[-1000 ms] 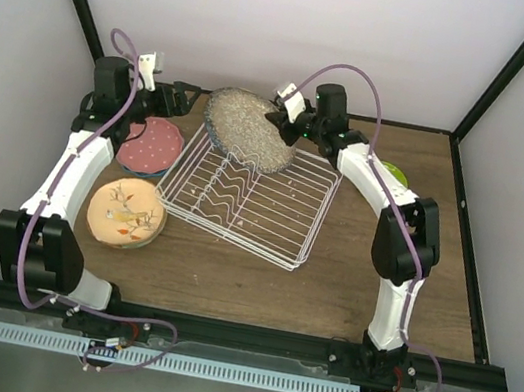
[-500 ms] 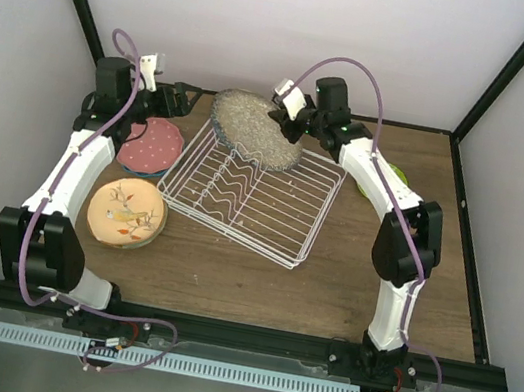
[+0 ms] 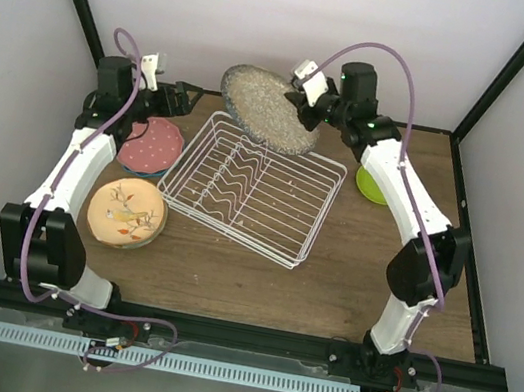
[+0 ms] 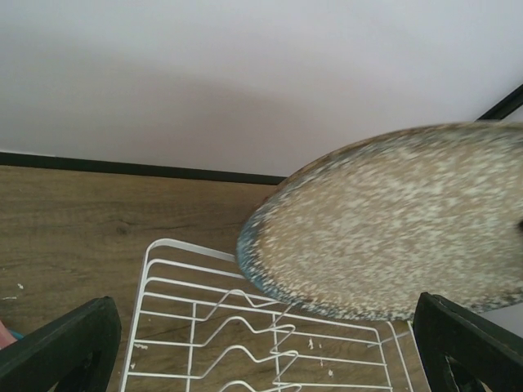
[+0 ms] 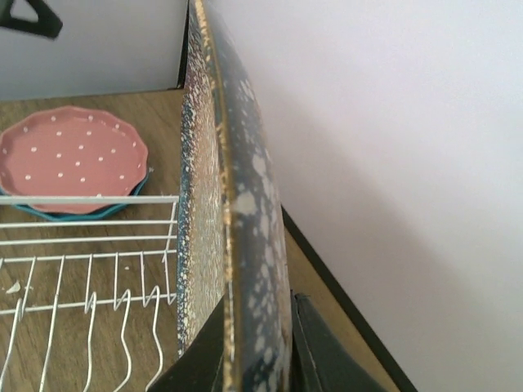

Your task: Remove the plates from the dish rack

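Observation:
My right gripper (image 3: 307, 102) is shut on the rim of the large grey speckled plate (image 3: 267, 108) and holds it tilted in the air above the far end of the white wire dish rack (image 3: 248, 189). The right wrist view shows that plate (image 5: 237, 204) edge-on between my fingers. It also fills the upper right of the left wrist view (image 4: 392, 220), over the rack (image 4: 245, 327). My left gripper (image 3: 191, 94) is open and empty, near the rack's far left corner. The pink dotted plate (image 3: 151, 144) lies on a blue one, and the cream floral plate (image 3: 126, 212) sits left of the rack.
A lime green plate (image 3: 374, 184) lies on the table right of the rack, partly under my right arm. The back wall stands close behind the raised plate. Black frame posts rise at both back corners.
My right gripper has lifted the grey speckled plate up out of the rack and carried it a little right. The lime green plate now shows more. The left arm has barely moved.

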`<act>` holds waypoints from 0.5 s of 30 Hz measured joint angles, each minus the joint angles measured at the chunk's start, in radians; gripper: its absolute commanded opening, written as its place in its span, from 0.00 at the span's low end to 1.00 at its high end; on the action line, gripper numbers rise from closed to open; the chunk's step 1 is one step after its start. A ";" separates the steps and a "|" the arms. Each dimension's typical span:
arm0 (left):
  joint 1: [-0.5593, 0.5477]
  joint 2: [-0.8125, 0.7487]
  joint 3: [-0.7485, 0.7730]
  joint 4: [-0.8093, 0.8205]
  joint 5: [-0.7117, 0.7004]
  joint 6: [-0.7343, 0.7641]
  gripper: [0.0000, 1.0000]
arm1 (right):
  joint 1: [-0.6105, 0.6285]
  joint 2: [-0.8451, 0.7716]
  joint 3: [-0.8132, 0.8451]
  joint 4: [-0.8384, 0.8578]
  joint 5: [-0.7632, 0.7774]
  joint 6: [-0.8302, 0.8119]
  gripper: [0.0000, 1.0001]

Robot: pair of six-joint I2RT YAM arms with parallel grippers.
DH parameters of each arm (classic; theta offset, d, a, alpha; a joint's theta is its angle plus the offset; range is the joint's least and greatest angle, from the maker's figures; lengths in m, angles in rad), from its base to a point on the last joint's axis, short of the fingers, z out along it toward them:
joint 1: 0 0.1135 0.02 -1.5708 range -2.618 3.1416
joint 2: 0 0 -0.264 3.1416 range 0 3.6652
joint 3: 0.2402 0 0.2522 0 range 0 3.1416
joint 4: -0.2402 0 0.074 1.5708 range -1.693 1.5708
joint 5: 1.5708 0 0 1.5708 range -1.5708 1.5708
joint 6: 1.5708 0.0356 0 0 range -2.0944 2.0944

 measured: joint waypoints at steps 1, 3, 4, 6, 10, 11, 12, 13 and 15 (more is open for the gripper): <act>0.000 0.000 0.002 0.000 0.000 0.000 1.00 | -0.003 -0.017 0.000 -0.002 0.002 0.006 0.01; 0.000 0.000 0.005 0.000 0.000 0.000 1.00 | -0.013 -0.048 0.000 -0.004 0.009 0.029 0.01; 0.000 0.000 0.006 0.000 0.001 0.001 1.00 | -0.021 -0.064 0.000 -0.004 0.016 0.051 0.01; 0.000 0.001 0.009 -0.001 0.003 0.002 1.00 | -0.043 -0.097 0.000 -0.005 0.035 0.116 0.01; 0.000 0.008 0.023 -0.004 0.009 0.009 1.00 | -0.126 -0.167 0.000 -0.032 0.100 0.295 0.01; 0.000 0.012 0.028 -0.006 0.011 0.012 1.00 | -0.152 -0.186 0.000 -0.051 0.130 0.339 0.01; 0.000 0.016 0.032 -0.007 0.013 0.013 1.00 | -0.176 -0.204 0.000 -0.073 0.163 0.380 0.01; 0.000 0.020 0.036 -0.008 0.017 0.017 1.00 | -0.200 -0.220 0.000 -0.099 0.200 0.418 0.01; 0.000 0.030 0.046 -0.010 0.023 0.020 1.00 | -0.239 -0.249 0.000 -0.155 0.263 0.490 0.01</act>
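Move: The right hand still pinches the big speckled plate by its edge, above the rack's back part. From this hand the green plate, on the side it is heading for, lies about 28 cm to the right, 2 cm ahead and 33 cm below; the rack's middle is some 8 cm back, 5 cm left and 28 cm below, and the pink plate about 33 cm left, level, 32 cm below. From the left hand the green plate is about 52 cm right, 3 cm ahead and 30 cm below. The right hand carries the speckled plate off to the right, away from the rack and towards the green plate's side of the table, lifting first and then sweeping fast, some 17 cm right and 8 cm up in all. On the way the wrist swings clockwise by roughly 35 degrees and rolls its left side up about 20, the closed fingers keeping their pinch on the plate's rim. ##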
